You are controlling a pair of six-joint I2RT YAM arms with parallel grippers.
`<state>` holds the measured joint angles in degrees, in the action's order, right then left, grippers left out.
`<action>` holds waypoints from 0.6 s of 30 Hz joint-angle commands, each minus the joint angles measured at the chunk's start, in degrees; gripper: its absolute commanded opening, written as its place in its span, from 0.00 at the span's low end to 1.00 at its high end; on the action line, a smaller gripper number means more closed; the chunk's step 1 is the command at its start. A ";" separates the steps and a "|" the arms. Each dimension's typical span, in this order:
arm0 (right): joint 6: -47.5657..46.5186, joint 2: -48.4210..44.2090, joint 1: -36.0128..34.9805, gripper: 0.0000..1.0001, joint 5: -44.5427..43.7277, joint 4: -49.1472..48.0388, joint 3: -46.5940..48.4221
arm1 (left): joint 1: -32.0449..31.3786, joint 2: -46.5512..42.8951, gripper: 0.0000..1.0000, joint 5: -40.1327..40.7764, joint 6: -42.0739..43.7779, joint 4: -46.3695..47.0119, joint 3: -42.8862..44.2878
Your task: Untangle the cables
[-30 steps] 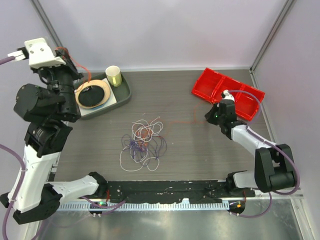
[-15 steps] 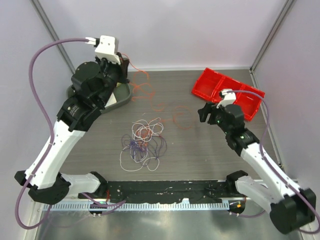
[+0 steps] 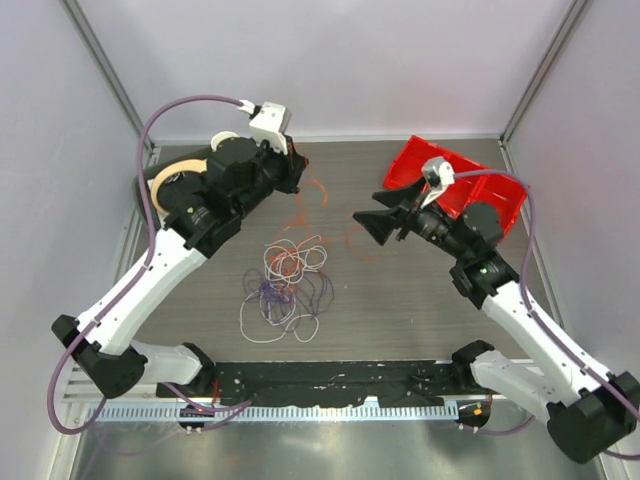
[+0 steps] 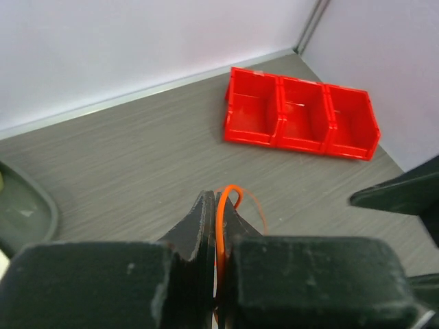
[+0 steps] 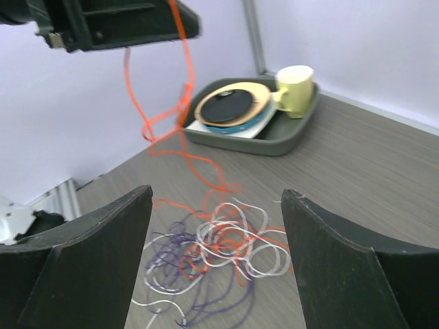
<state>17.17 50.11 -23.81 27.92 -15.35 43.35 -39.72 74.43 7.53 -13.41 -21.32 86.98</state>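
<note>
The cables lie bunched in a tangle of white, purple and orange loops on the table's middle, also seen in the right wrist view. One orange cable rises from the tangle to my left gripper, which hangs above the far table, shut on it. The left wrist view shows the orange cable pinched between the closed fingers of that gripper. My right gripper hovers right of the tangle, open, with nothing between its fingers. The hanging orange cable dangles ahead of it.
A red three-compartment bin stands at the far right, behind the right arm. A grey tray with a pale yellow cup and a dark plate sits at the far left, mostly hidden by the left arm in the top view.
The right gripper has opened, let go of the orange cable and swung left towards the tangle. The left arm has swept right and lower from the tray area, still carrying the orange cable.
</note>
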 commanded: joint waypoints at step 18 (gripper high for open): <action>-6.53 26.89 -16.88 0.38 -14.64 -24.27 10.53 | -8.44 0.63 0.00 3.19 -5.66 9.63 -0.93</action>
<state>12.49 76.97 -40.23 17.82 -31.03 51.88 -47.62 75.50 11.88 -17.89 -15.03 85.67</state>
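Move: The orange strand hanging from the left fingers is some 13 cm to the right hand's left, 4 cm ahead and about 4 cm lower; from the left hand, that stretch is roughly 10 cm below, 3 cm right and 2 cm back. The white-purple pile lies about 18 cm left of the right hand, level with it fore and aft, 32 cm below. The red box sits some 24 cm ahead of the right hand, 22 cm to its right and 31 cm below. Leftward, the wide-open right hand sweeps about 12 cm towards the orange strand under the left gripper, bending forward and down by some 4 cm each in the second half, and its fingers start closing around the strand at the end. The left hand keeps its pinch on the orange cable up high and brings it about 5 cm right and slightly back, towards the right hand. ##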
